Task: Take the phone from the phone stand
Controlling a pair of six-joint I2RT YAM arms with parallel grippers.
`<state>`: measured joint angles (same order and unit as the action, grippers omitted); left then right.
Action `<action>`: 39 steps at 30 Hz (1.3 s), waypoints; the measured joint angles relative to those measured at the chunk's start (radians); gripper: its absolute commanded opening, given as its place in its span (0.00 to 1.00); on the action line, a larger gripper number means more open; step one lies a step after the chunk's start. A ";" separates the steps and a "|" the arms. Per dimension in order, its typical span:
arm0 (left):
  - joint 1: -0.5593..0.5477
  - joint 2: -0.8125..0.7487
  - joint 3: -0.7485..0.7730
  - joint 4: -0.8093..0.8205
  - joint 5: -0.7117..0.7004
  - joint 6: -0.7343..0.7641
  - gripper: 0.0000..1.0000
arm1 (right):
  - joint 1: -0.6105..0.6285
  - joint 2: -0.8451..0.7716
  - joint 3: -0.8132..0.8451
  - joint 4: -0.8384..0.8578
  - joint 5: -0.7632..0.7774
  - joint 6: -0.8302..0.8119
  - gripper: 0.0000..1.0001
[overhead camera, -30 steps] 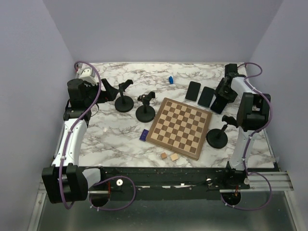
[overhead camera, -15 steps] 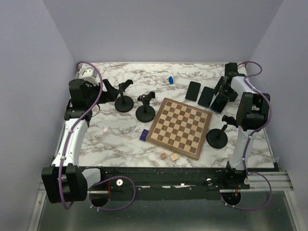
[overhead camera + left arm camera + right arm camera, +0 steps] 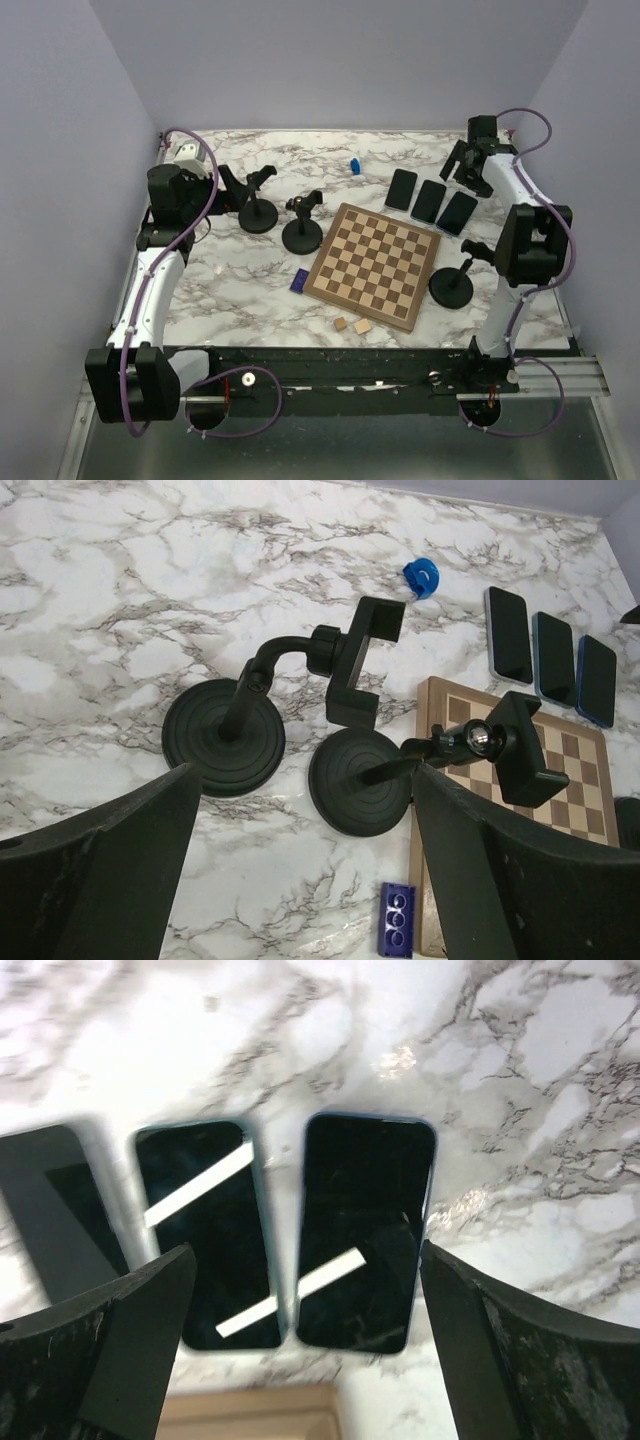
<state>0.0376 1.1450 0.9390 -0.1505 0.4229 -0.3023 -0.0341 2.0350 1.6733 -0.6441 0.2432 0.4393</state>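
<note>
Three dark phones lie flat side by side on the marble table [image 3: 230,290] beyond the chessboard: left [image 3: 401,189], middle [image 3: 430,200], right [image 3: 458,212]. The right wrist view shows the middle phone [image 3: 205,1235] and the right phone [image 3: 365,1225]. Three black phone stands are empty: two at left centre [image 3: 258,212] [image 3: 303,232], one beside the board's right edge [image 3: 452,285]. My right gripper [image 3: 462,165] [image 3: 305,1260] is open and empty above the phones. My left gripper [image 3: 225,188] [image 3: 305,810] is open and empty beside the two left stands [image 3: 222,737] [image 3: 360,782].
A wooden chessboard [image 3: 372,265] lies at centre. A blue brick [image 3: 299,281] sits at its left corner, and two small wooden cubes [image 3: 351,325] sit in front of it. A small blue piece [image 3: 354,166] lies near the back. Walls close in on the left, back and right.
My right gripper has lifted off the rightmost phone and drawn back towards the far right corner. That phone now lies flat beside the other two. The left arm has shifted slightly.
</note>
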 measured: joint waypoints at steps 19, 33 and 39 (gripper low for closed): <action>-0.119 -0.395 -0.266 0.270 -0.161 0.016 0.94 | 0.189 -0.829 -0.265 0.253 -0.153 -0.029 1.00; -0.119 -0.735 -0.151 0.277 -0.314 -0.021 0.96 | 0.189 -1.233 -0.483 0.496 -0.098 0.006 1.00; -0.119 -0.784 -0.112 0.263 -0.338 -0.019 0.97 | 0.189 -1.248 -0.528 0.551 -0.060 0.050 1.00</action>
<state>-0.0811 0.3614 0.8272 0.1127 0.0849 -0.3218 0.1551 0.7872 1.1450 -0.0933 0.1833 0.4892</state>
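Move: The right hand, empty and open, has the just-laid phone some 7 cm below it, about 3 cm back and 1 cm to the right. The middle phone lies 1 cm ahead and 8 cm left, the far-left phone 5 ahead and 17 left; the right stand is about 25 cm back and 5 left. From the left hand that laid phone is about 8 cm ahead and 70 right; the left stand is 4 ahead and 6 right, the centre stand about 1 back and 20 right, both well below. Up and back, both empty hands retreat with fingers still wide open. The right climbs nearly 40 cm off the laid phone while drawing back about 20, swinging left early on, its wrist tipping up some 70 degrees until the fingers no longer point at the table. The left rises over 20 cm and backs off the two left-hand stands, fingertips tilting up about 50 degrees. ##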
